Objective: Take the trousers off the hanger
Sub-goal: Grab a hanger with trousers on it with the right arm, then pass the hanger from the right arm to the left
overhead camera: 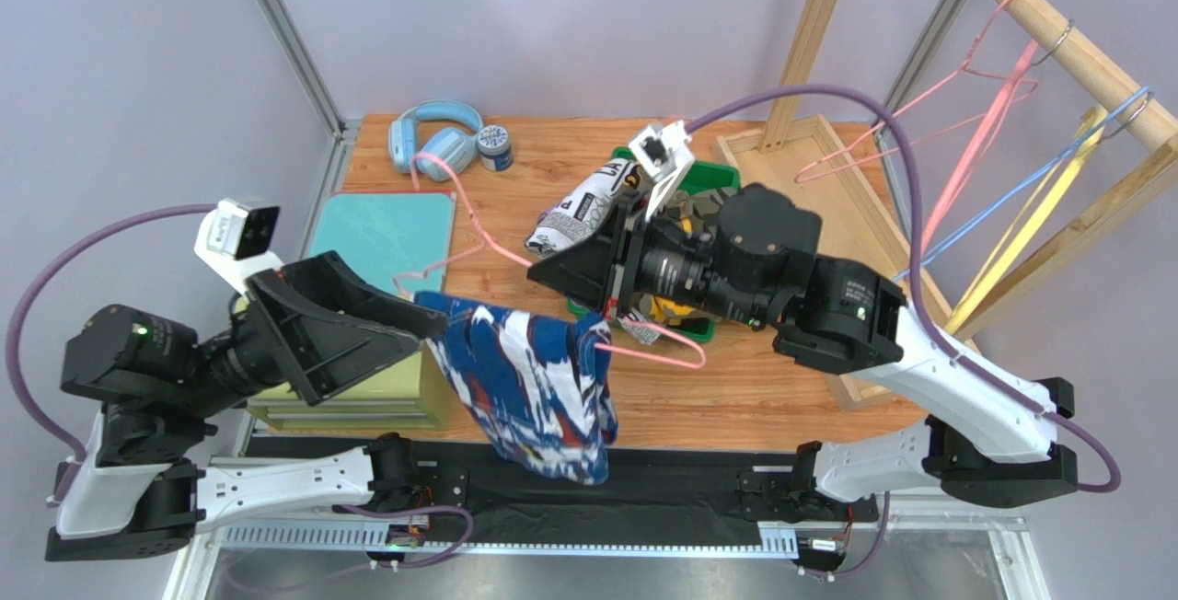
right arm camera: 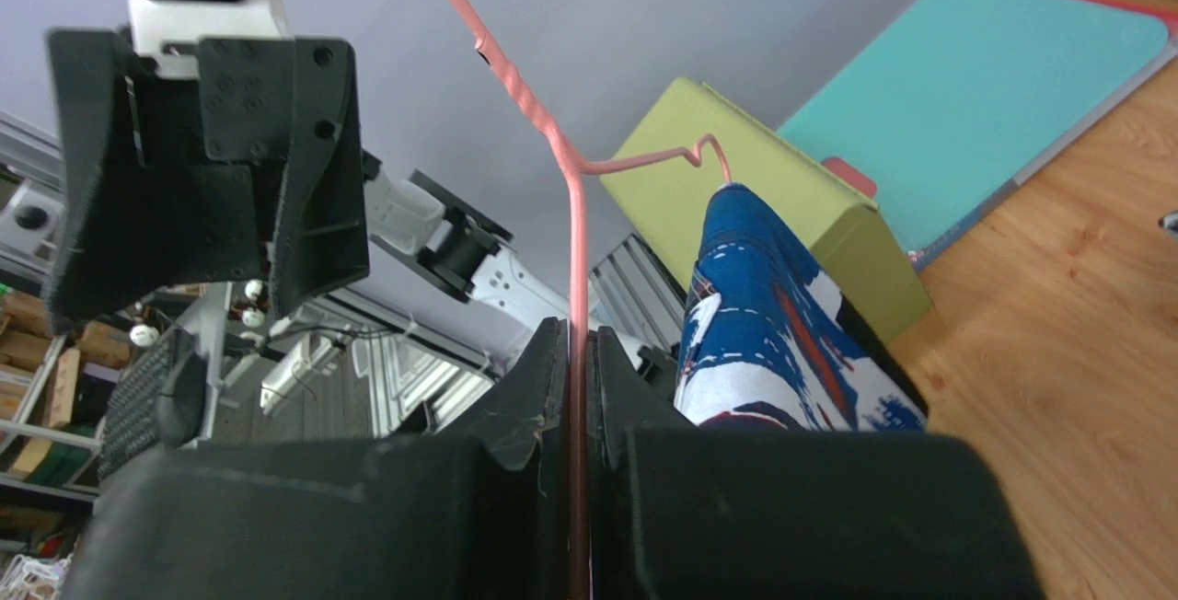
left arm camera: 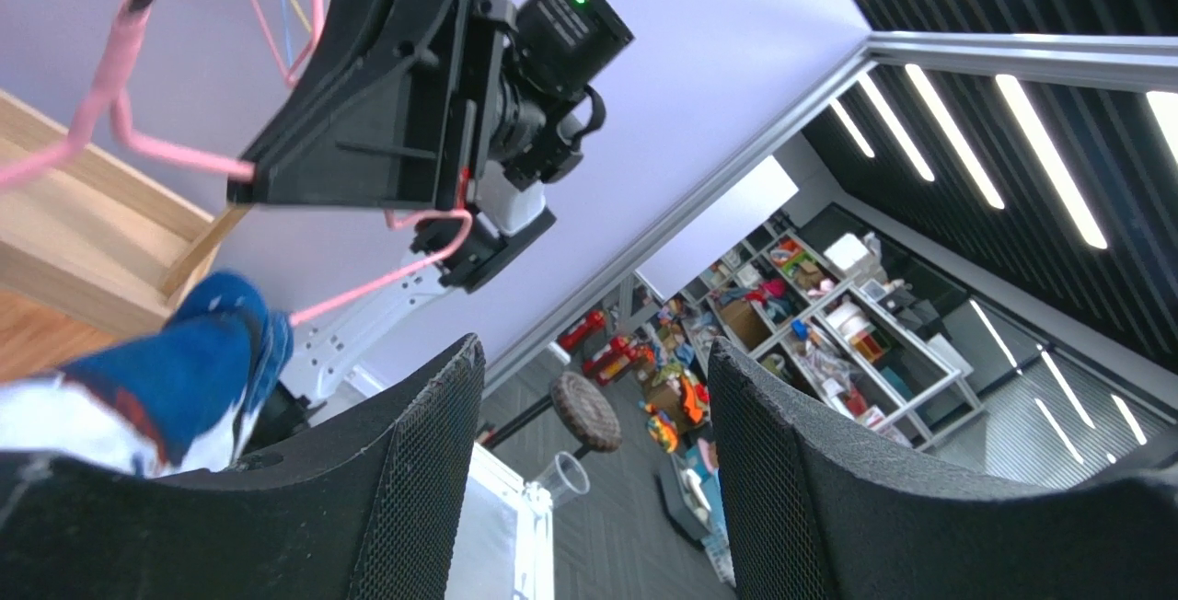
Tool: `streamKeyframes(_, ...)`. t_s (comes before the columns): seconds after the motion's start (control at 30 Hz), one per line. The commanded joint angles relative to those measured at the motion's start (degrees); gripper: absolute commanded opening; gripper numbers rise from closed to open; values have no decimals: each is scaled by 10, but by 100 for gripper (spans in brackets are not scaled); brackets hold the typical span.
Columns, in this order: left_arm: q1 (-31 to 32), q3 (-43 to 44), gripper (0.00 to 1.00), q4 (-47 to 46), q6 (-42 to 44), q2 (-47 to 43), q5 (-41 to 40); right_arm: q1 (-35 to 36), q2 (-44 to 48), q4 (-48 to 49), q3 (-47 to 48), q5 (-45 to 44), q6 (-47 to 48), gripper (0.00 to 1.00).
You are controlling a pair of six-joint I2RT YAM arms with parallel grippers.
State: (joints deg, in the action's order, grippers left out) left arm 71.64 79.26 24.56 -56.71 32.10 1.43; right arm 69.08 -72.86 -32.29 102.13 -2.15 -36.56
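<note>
The blue-white-red trousers hang draped over a pink wire hanger above the table's front edge. My right gripper is shut on the hanger; in the right wrist view the wire runs straight between its fingertips, and the trousers hang just to the right. My left gripper stands open at the trousers' left edge. In the left wrist view nothing lies between its fingers, and the trousers sit outside the left finger. A black-and-white newsprint pair lies behind the right gripper.
A green bin sits under the right arm. Blue headphones and a small jar lie at the back. A teal mat and yellow-green box are on the left. A wooden rack with other hangers stands on the right.
</note>
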Motion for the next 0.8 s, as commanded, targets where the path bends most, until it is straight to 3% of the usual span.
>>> streamKeyframes(0.0, 1, -32, 67, -44, -16, 22, -13, 31, 77, 170, -68, -75, 8, 0)
streamKeyframes(0.23, 1, -51, 67, -53, -33, 51, -5, 64, 138, 256, -178, -116, -20, 0)
streamKeyframes(0.37, 1, -69, 67, -52, -62, 56, -13, 76, 145, 275, -193, -129, -15, 0)
streamKeyframes(0.63, 1, -126, 64, -41, -135, 35, -137, 92, 169, 318, -233, -159, -4, 0)
streamKeyframes(0.77, 1, -119, 66, -31, -114, 44, -198, 119, 163, 318, -229, -168, 10, 0)
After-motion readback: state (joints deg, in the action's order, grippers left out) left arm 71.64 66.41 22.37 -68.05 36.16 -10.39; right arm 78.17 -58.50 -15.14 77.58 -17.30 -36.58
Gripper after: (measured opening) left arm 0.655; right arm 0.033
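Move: The pink hanger's neck is about 10 cm ahead of my left hand, 4 cm to its right and some 4 cm lower; its hook curls up a little farther out. The trousers hang about 6 cm ahead, 6 cm right and 17 cm below that hand. From my right hand, which already grips the hanger, my open left gripper is roughly 10 cm back, 8 cm to the left and 6 cm higher; the trousers hang about 12 cm below, a little back and left. I bring my open left hand in towards the hanger's neck beside my right gripper, first right and down, then forward and down, about 12 cm altogether, its fingers tipping down some 20 degrees. My right hand keeps its pinch on the hanger, sinks about 6 cm, then comes half of that back up while easing a little back and right. ##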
